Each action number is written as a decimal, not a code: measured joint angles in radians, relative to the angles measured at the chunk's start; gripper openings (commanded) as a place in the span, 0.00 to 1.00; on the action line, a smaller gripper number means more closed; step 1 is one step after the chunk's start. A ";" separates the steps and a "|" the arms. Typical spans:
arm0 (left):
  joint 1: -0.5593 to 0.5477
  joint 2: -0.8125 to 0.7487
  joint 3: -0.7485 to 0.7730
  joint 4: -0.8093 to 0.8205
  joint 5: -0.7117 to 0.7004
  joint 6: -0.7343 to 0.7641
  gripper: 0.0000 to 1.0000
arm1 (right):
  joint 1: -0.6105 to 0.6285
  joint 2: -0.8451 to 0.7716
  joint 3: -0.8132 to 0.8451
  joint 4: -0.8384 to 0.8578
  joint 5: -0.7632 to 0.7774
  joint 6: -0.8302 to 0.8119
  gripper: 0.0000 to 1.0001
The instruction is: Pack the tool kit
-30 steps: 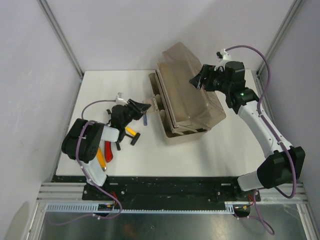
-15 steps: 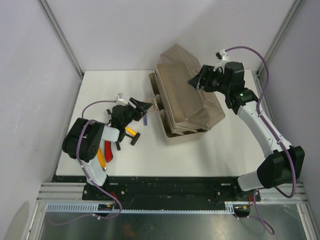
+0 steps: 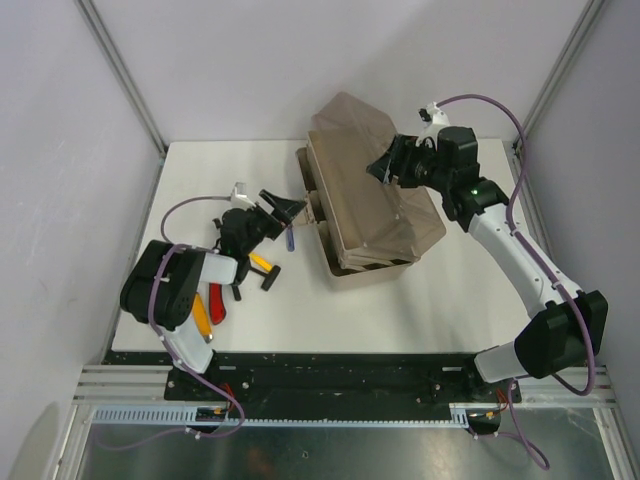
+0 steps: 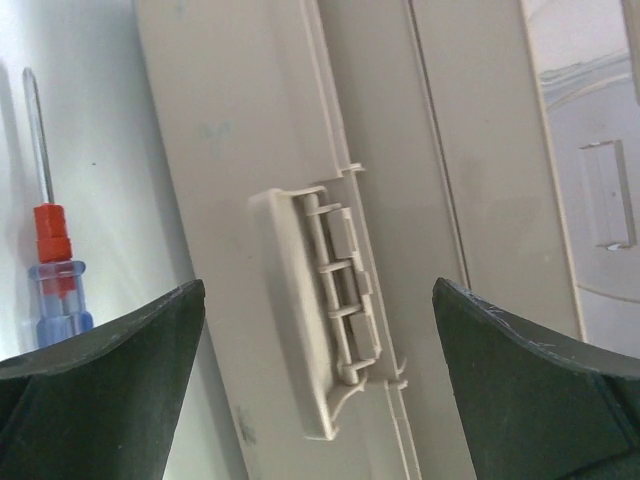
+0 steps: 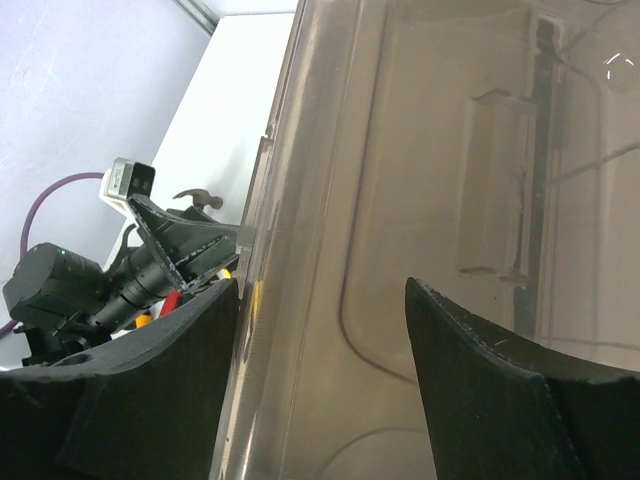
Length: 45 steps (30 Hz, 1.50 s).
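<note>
The beige toolbox [image 3: 366,268] stands mid-table with its translucent brown lid [image 3: 352,190] tilted over it. My right gripper [image 3: 384,166] is open at the lid's far right part; in the right wrist view the lid [image 5: 450,150] fills the space in front of the right gripper [image 5: 322,290], whose jaws hold nothing. My left gripper [image 3: 286,209] is open at the box's left end. In the left wrist view the left gripper [image 4: 318,300] frames a beige latch [image 4: 315,330] without touching it. A blue and red screwdriver [image 4: 55,270] lies on the table beside the box.
More small tools lie near the left arm: a yellow-handled one [image 3: 262,263], a red handle [image 3: 215,303], another yellow handle [image 3: 200,315] and a black T-shaped piece [image 3: 271,281]. The screwdriver [image 3: 289,240] lies just below the left gripper. Frame posts stand at the table's far corners.
My left gripper has opened wide beside the box's left end. My right gripper has moved left, and the lid has tipped further over the box.
</note>
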 measured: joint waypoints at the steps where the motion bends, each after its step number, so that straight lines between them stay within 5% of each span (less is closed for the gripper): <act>1: -0.003 -0.008 -0.001 0.001 0.000 0.005 0.99 | 0.003 0.000 0.000 0.000 0.002 -0.001 0.71; 10: -0.089 -0.010 -0.013 0.002 0.010 0.022 0.98 | 0.015 0.001 0.000 0.000 0.016 -0.003 0.70; 23: -0.135 0.019 -0.032 -0.008 0.003 0.021 0.68 | 0.017 0.001 0.000 0.002 0.017 -0.003 0.70; 45: -0.134 0.019 -0.054 -0.003 0.000 0.021 0.65 | -0.247 -0.035 -0.005 0.037 -0.090 0.005 0.70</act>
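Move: The latch on the toolbox's near side lies about 5 cm to my left hand's right, 2 cm back and 3 cm lower. The blue screwdriver is on the table some 6 cm back and 11 cm below that hand. My right hand is already at the half-raised lid, whose middle is roughly 6 cm to its right and 6 cm lower; the inner trays sit about 15 cm below it, just a centimetre to its left. I slide my left hand right and back, around 5 cm each way, then down some 3 cm until its wide-open fingers straddle the latch and box rim, and close them by about a third on it. My right hand holds the lid still, fingers unchanged, then swings it away from the latch: 9 cm to the right, rising slightly and a little forward. ##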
